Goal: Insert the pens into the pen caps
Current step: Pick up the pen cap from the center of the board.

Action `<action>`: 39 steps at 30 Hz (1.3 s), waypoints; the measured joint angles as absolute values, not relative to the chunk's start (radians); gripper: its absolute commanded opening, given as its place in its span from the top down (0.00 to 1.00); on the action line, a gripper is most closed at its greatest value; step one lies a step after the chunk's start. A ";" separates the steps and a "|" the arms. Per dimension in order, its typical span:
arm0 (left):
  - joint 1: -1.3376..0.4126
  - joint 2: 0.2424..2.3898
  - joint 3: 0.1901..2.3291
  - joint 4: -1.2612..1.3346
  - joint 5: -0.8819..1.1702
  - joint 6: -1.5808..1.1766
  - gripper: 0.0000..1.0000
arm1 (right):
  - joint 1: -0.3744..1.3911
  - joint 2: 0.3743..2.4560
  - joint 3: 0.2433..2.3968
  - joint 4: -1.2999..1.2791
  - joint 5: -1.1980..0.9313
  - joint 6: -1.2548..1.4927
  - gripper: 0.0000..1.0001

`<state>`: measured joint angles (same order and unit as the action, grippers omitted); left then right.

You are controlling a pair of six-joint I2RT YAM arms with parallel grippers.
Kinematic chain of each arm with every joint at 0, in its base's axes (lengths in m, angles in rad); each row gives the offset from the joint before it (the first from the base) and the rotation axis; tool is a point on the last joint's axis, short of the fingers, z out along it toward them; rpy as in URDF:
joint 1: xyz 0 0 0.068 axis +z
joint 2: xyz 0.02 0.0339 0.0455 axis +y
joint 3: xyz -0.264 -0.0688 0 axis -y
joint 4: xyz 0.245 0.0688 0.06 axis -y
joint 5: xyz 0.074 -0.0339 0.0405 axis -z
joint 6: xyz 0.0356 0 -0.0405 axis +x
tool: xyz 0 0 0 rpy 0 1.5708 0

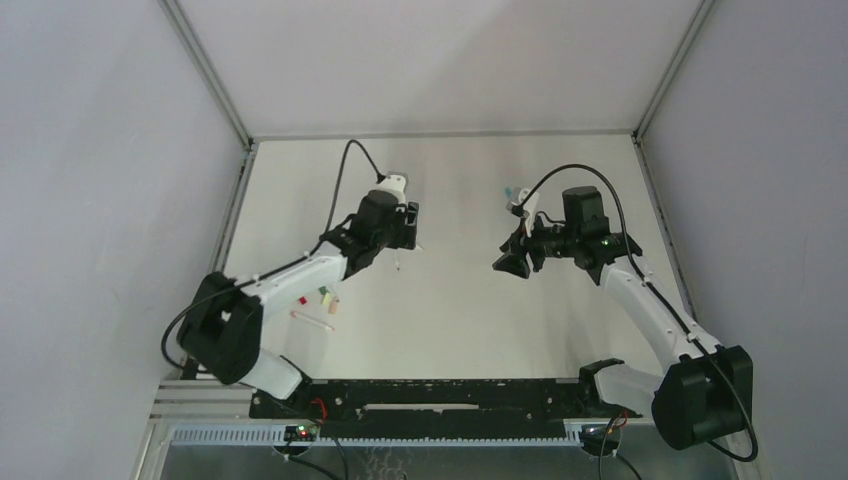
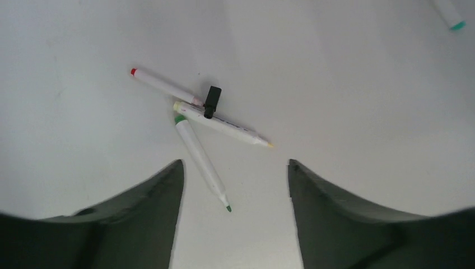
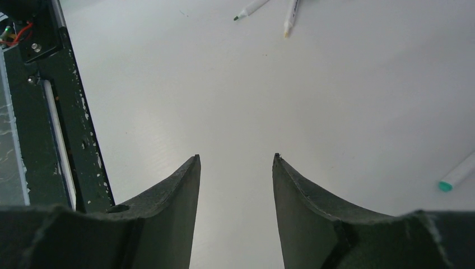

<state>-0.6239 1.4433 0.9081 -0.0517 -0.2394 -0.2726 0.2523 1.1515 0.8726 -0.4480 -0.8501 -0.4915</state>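
Three white pens lie crossed on the table in the left wrist view: a red-ended pen [image 2: 165, 87], a yellow one [image 2: 224, 126] and a green-tipped one [image 2: 201, 162]. A black pen cap [image 2: 211, 101] rests on the yellow pen. My left gripper [image 2: 235, 162] hangs open well above them, the green tip between its fingers, touching neither. My right gripper [image 3: 236, 156] is open over bare table, holding nothing. A teal-ended pen [image 3: 456, 176] lies behind it. In the top view, red [image 1: 303, 299], green [image 1: 323, 293] and peach [image 1: 333, 305] caps lie beside the left arm.
A further pen [image 1: 312, 320] lies near the caps at the left arm's elbow. The black base rail [image 3: 67, 112] runs along the near edge, in front of the right gripper. White walls [image 1: 120, 200] enclose the table on three sides.
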 measured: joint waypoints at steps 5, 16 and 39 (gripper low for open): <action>-0.595 1.636 1.080 -0.153 -0.229 -0.218 0.47 | 0.255 1.165 0.873 -0.450 -0.832 -0.502 0.44; -0.514 1.972 1.451 -0.386 -0.138 -0.143 0.53 | 0.256 1.176 0.873 -0.453 -0.811 -0.519 0.44; -0.498 2.136 1.601 -0.555 -0.097 -0.130 0.66 | 0.256 1.188 0.875 -0.477 -0.810 -0.537 0.44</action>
<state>-0.4984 2.1361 1.6012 -0.5549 -0.0975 -0.1299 0.2558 1.1877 0.8745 -0.4767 -0.8097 -0.5369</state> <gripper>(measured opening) 0.385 0.560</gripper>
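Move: The black pen cap lies about 8 cm ahead of the left hand, barely 1 cm to its right and some 12 cm below, across the yellow-tipped pen, whose middle is about 5 cm ahead and 2 cm right. The red-ended pen's middle is roughly 10 cm ahead and 4 cm left, the green-tipped pen's 2 cm ahead and 2 cm left, all on the board. From the right hand, the cap is around 18 cm ahead, 29 cm left and 17 cm below. The left hand swoops down some 11 cm and forward about 8 cm to the black cap, getting all its forward reach in the first, slanting part and then sinking almost straight down over the cap, slowing as it gets low. On the way the wrist tips the fingers about 25 degrees farther down and rolls its left side up a little, while the wide-open fingers narrow to roughly half their gap, ending around the cap with room still on either side and no grip on it yet. ##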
